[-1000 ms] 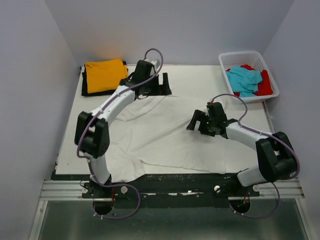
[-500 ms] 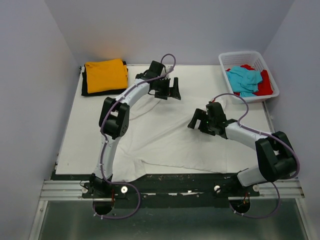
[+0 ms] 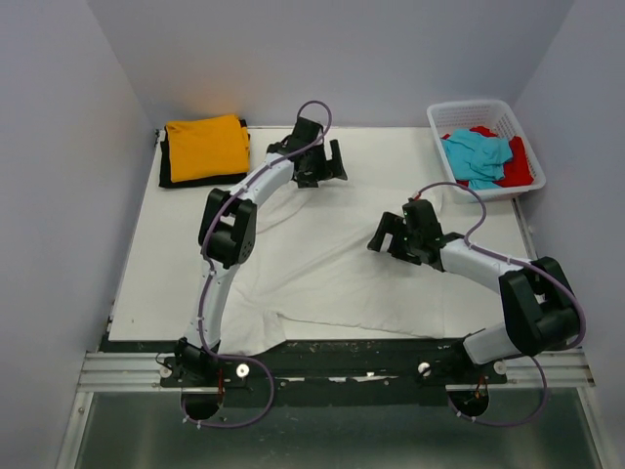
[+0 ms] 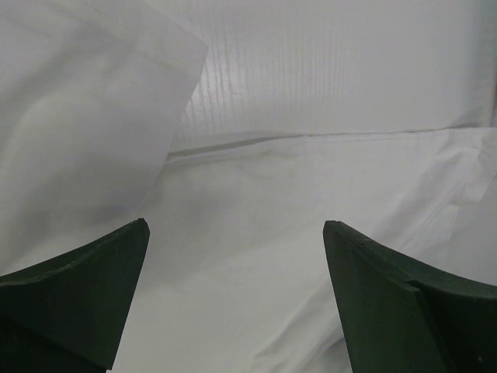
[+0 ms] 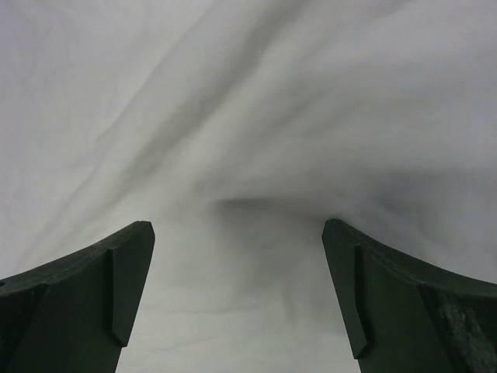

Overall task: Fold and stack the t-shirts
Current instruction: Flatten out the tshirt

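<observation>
A large white t-shirt (image 3: 322,264) lies spread over the middle of the table. My left gripper (image 3: 330,162) is open and empty at the shirt's far edge; the left wrist view shows white cloth (image 4: 256,256) between its fingers (image 4: 93,287). My right gripper (image 3: 383,237) is open and empty, low over the shirt's right part; wrinkled white cloth (image 5: 241,194) fills the right wrist view. A folded orange t-shirt (image 3: 205,145) lies on a black one (image 3: 168,174) at the far left corner. Turquoise (image 3: 477,154) and red (image 3: 520,166) t-shirts lie in the basket.
A white lattice basket (image 3: 469,109) stands at the far right corner. The table's white surface (image 3: 146,254) shows bare to the left of the shirt. Grey walls close in the table on three sides.
My left arm has swung right along the shirt's far edge, and now eased back a little left. Its gripper stays open. My right arm has barely moved.
</observation>
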`<state>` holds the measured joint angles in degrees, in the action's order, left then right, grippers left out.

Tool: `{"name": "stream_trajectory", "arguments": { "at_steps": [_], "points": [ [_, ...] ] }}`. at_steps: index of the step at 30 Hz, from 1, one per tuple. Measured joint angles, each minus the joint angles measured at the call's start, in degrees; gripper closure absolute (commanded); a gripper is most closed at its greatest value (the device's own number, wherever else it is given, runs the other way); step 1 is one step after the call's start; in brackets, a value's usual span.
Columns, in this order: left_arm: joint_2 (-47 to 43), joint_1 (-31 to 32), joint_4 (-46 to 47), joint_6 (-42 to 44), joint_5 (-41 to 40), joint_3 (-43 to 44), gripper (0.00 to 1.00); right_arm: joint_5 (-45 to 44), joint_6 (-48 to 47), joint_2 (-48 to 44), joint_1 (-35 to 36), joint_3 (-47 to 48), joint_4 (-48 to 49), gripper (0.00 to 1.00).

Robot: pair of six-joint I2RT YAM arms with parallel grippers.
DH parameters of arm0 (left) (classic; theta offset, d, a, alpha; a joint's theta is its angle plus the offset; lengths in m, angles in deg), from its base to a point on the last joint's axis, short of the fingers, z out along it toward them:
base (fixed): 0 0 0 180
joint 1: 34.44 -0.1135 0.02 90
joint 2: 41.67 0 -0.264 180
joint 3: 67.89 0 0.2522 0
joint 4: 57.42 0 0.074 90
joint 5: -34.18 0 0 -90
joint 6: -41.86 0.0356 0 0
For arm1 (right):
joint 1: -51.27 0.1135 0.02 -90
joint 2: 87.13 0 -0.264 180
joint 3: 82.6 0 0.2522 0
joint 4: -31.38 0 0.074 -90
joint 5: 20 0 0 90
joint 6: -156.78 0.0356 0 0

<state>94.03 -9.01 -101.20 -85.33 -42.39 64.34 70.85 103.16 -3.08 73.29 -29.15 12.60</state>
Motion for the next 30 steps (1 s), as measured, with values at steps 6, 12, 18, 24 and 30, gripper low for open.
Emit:
{"name": "stream_trajectory", "arguments": {
  "at_steps": [6, 12, 18, 24, 30],
  "points": [
    [0.0, -1.4, 0.8, -1.9, 1.8, -0.2, 0.02, -1.9, -0.3, -0.3, 0.0, 0.0, -0.9, 0.0],
    [-0.9, -2.4, -1.1, 1.6, 4.5, -4.6, 0.01, -6.1, -0.4, -0.7, 0.0, 0.0, -2.6, 0.0],
    [-13.6, -2.4, -1.7, 7.3, 2.6, -23.1, 0.01, -10.0, -1.5, -0.6, 0.0, 0.7, -5.4, 0.0],
    [-17.7, -3.4, -5.5, 10.6, -8.2, -26.9, 0.02, -11.8, -1.6, -0.3, 0.0, 1.1, -6.8, 0.0],
    [-17.7, -5.4, -6.9, 14.6, -12.5, -28.6, 0.12, -13.7, -1.9, -0.4, 0.0, 1.2, -8.0, 0.0]
  ]
}}
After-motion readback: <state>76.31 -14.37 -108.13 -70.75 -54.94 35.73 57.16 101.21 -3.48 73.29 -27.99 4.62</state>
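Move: The white t-shirt's bunched far-left sleeve lies about 15 cm left of the open left hand, some 10 cm back and 6 cm below it. The orange-and-black stack is roughly 37 cm left and 4 cm ahead of that hand. From the right hand, already down on the cloth, the shirt's middle is about 11 cm left and 7 back, its near-right corner 17 right and 26 back, the basket 31 right and 28 ahead. Back and to the left swings the left hand, some 9 cm back and then mainly left to about 14 cm, sinking 4 cm onto the rumpled sleeve, fingers wide, its left side rolling up over 20 degrees. Meanwhile the right hand keeps its open fingertips pressed on the cloth and drags it about 5 cm right, its left side rolling down. ##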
